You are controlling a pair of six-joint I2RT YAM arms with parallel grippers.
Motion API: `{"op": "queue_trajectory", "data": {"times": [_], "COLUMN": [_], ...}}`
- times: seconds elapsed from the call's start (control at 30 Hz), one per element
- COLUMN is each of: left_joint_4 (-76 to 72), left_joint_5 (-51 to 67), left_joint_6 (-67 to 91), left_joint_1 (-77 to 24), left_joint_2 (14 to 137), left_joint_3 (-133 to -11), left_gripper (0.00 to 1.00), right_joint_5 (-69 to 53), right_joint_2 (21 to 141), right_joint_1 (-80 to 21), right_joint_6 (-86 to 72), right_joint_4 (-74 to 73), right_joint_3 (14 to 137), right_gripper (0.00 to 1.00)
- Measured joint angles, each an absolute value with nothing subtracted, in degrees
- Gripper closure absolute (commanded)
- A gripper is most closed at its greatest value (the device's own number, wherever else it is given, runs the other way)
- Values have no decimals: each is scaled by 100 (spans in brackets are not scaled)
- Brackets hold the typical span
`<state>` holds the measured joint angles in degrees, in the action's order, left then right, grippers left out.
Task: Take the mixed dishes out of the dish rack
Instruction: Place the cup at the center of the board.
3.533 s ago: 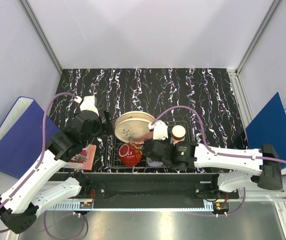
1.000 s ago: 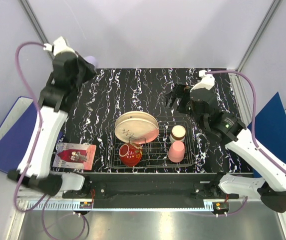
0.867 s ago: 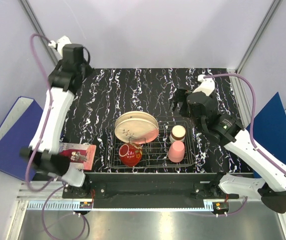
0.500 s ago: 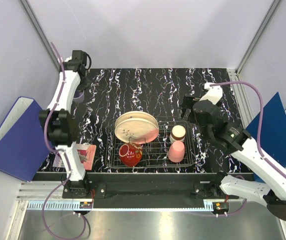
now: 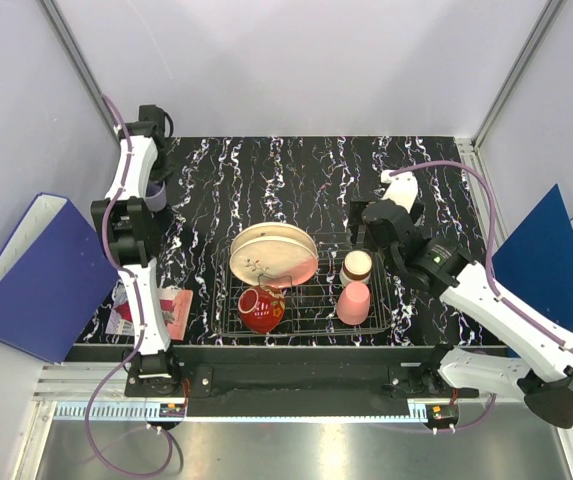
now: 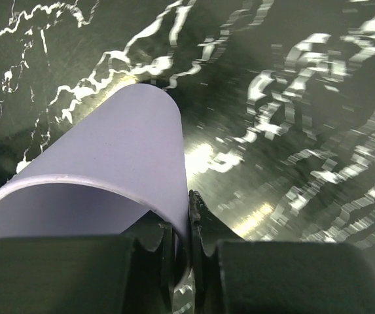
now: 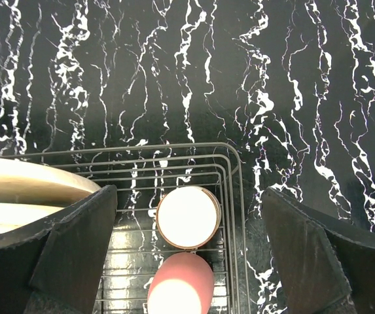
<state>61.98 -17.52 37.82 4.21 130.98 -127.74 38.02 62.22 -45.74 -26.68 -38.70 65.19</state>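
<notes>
My left gripper point(image 6: 186, 222) is shut on the rim of the lilac tumbler point(image 6: 108, 163), one finger inside and one outside, low over the black marbled table at the far left point(image 5: 152, 180). The dish rack point(image 5: 378, 300) holds two cream plates point(image 5: 271, 255) leaning at its left, a red bowl-cup point(image 5: 261, 308), a pink tumbler point(image 5: 352, 302) and a small brown-cream cup point(image 5: 356, 265). My right gripper point(image 7: 188, 203) hangs open above the rack's right end, with the brown-cream cup point(image 7: 188, 217) between its fingers far below and the pink tumbler point(image 7: 179, 288) just nearer.
A red printed card point(image 5: 151, 310) lies on the table left of the rack. Blue binders lean outside the table at the left point(image 5: 36, 270) and right point(image 5: 541, 250). White walls close the back and sides.
The left arm has stretched out and brought the lilac tumbler down to the far-left part of the table. The right gripper has shifted right and farther back, over the rack's right end.
</notes>
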Motion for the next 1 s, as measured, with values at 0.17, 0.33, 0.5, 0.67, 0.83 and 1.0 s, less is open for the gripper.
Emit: {"op": "queue_trajectory", "data": {"times": [0.17,0.33,0.5,0.67,0.83,1.0], "left_joint_4": [6204,6206,6206,6248,6235,6191], "left_joint_5": [-1763,-1704,-1610,-1511,-1474,-1463], "left_joint_6": [3745,3671,3603,3592,3586,3586], "left_joint_1": [521,517,513,515,521,537], "left_joint_2": [13332,13336,13336,13253,12792,12366], "left_joint_3": [-12774,-12776,-12781,-12903,-13019,-13050], "left_gripper": [86,57,36,24,23,23], "right_joint_5": [3789,3741,3649,3629,3562,3487], "right_joint_2": [6473,6720,6748,6748,6748,6746], "right_joint_1": [-4574,-4574,-4574,-4574,-4574,-4574], "right_joint_6": [-2571,-2526,-2526,-2532,-2587,-2641], "right_joint_4": [-3760,-3708,-3699,-3662,-3660,-3662], "right_joint_3": [6521,6521,6523,6528,6534,6534], "right_gripper": [0,0,0,0,0,0]}}
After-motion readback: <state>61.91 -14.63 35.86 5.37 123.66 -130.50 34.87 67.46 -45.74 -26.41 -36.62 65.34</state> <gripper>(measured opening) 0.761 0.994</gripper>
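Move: The left hand still pinches the purple cup by its rim, the cup's middle about 2 cm back, 3 cm left and 5 cm down. Its counter spot lies right under it, some 12 cm below the hand, 2 cm back and 3 cm left. The plates in the rack stand roughly 28 cm right and 18 cm back; the red booklet, about 28 cm back and 3 cm left. From the right hand, the counter spot is some 22 cm ahead and 54 cm left. Still gripping the purple cup's rim, the left hand lowers it the last 2 cm onto the counter and holds there while the fingers open about two thirds of their range and let go. It then rises straight up some 10 cm clear of the cup, fingertips tilting outward over 10 degrees. The right hand, wide open and empty, eases a couple of centimetres down and left towards the rack. ##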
